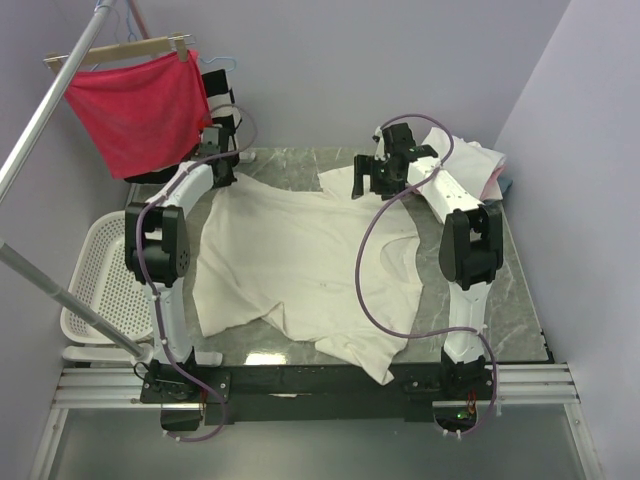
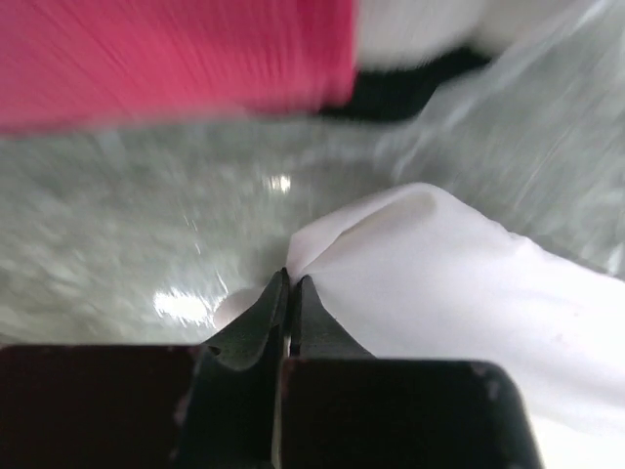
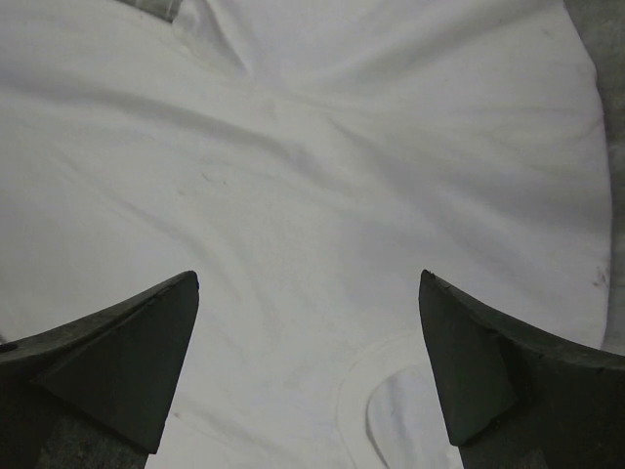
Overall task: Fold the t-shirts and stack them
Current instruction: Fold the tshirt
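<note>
A cream t-shirt (image 1: pixel 300 260) lies spread and rumpled on the grey marble table (image 1: pixel 520 300), its collar (image 3: pixel 363 383) toward the right. My left gripper (image 1: pixel 222 172) is at the shirt's far left corner. In the left wrist view its jaws (image 2: pixel 291 279) are pinched together on the edge of the white cloth (image 2: pixel 459 283), which bulges up just beyond the tips. My right gripper (image 1: pixel 365 178) hovers over the shirt's far right part, fingers spread wide with nothing between them (image 3: pixel 308 283); only cloth (image 3: pixel 322 147) shows below. More cream t-shirts (image 1: pixel 470 158) lie piled at the back right.
A red cloth (image 1: pixel 135 105) hangs on a hanger at the back left, close above my left gripper, and fills the top of the left wrist view (image 2: pixel 176 59). A white plastic basket (image 1: pixel 95 280) sits left of the table. A metal rail (image 1: pixel 60 75) slants across the left.
</note>
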`<state>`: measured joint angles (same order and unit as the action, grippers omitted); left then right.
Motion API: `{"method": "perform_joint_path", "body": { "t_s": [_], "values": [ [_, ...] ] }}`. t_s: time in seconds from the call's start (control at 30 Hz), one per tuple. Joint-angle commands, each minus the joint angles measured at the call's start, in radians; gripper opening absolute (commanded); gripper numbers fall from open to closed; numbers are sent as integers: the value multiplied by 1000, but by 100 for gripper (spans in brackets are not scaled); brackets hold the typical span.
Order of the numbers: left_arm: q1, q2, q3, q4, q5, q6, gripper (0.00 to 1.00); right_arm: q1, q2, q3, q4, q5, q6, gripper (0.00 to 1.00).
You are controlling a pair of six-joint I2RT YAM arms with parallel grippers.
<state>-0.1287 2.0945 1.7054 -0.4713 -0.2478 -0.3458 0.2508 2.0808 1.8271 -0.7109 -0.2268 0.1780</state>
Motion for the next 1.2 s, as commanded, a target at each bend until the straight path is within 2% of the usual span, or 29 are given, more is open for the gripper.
{"method": "perform_joint_path", "body": {
  "t_s": [0.0, 0.03, 0.07, 0.1, 0.13, 0.17, 0.23, 0.27, 0.4, 0.53, 0.63, 0.8, 1.0, 1.17],
  "values": [
    [3, 18, 108, 34, -82, 62, 1, -2, 7, -2, 28, -28, 2, 100],
    [3, 31, 129, 25, -109, 67, 2, -2, 12, -5, 30, -29, 2, 100],
    [3, 35, 132, 20, -132, 65, 7, -1, 12, -6, 33, -29, 5, 100],
    [3, 36, 114, 25, -148, 71, 19, -2, 18, -6, 33, -32, 3, 100],
    [3, 35, 102, 37, -156, 77, 46, -2, 21, -6, 31, -35, 3, 100],
    [3, 38, 96, 33, -160, 80, 58, -4, 21, -6, 31, -39, 3, 100],
    [1, 56, 94, -15, -214, 58, 73, -1, 27, -8, 39, -58, 6, 100],
    [0, 56, 89, -27, -225, 42, 76, -1, 30, -5, 36, -75, 9, 100],
    [0, 19, -14, -36, -206, -5, 83, 25, 26, -25, 47, -167, 24, 100],
    [-8, -82, -167, 3, -90, -47, 85, 76, -1, -153, 137, -285, 75, 100],
    [-15, -106, -236, 20, -45, -65, 87, 108, 18, -198, 192, -313, 129, 100],
    [-51, -129, -315, 25, 63, -100, 88, 130, 18, -265, 183, -211, 179, 100],
    [-163, -146, -435, 26, 160, -171, 88, 130, -115, -581, 212, -65, 252, 100],
    [-258, -169, -570, 75, 237, -231, 89, 133, -235, -765, 197, 10, 264, 100]
  ]
}}
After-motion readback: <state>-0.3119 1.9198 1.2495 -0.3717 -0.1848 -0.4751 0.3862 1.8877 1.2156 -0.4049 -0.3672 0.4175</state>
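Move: The left hand still pinches the t-shirt's far left corner, about 7 cm above the table. The patch it goes to next, on the shirt's left part, lies roughly 12 cm back, 8 cm right and 8 cm below; the white basket is about 25 cm back and 28 cm left. For the open right hand, its patch is some 13 cm back, 5 cm left and 9 cm down, with the collar about 15 cm back and 7 cm right. The left fingers let go of the t-shirt corner after a quick flick up and forward of about 3 cm, opening wide, then the hand sweeps back and down and finally right, ending with spread tips low at the cloth. The open right hand waits, swings left, back and down towards the shirt, then draws on back and right, finishing about 13 cm nearer the base and 8 cm lower, its wrist tipping down some 15 degrees. ##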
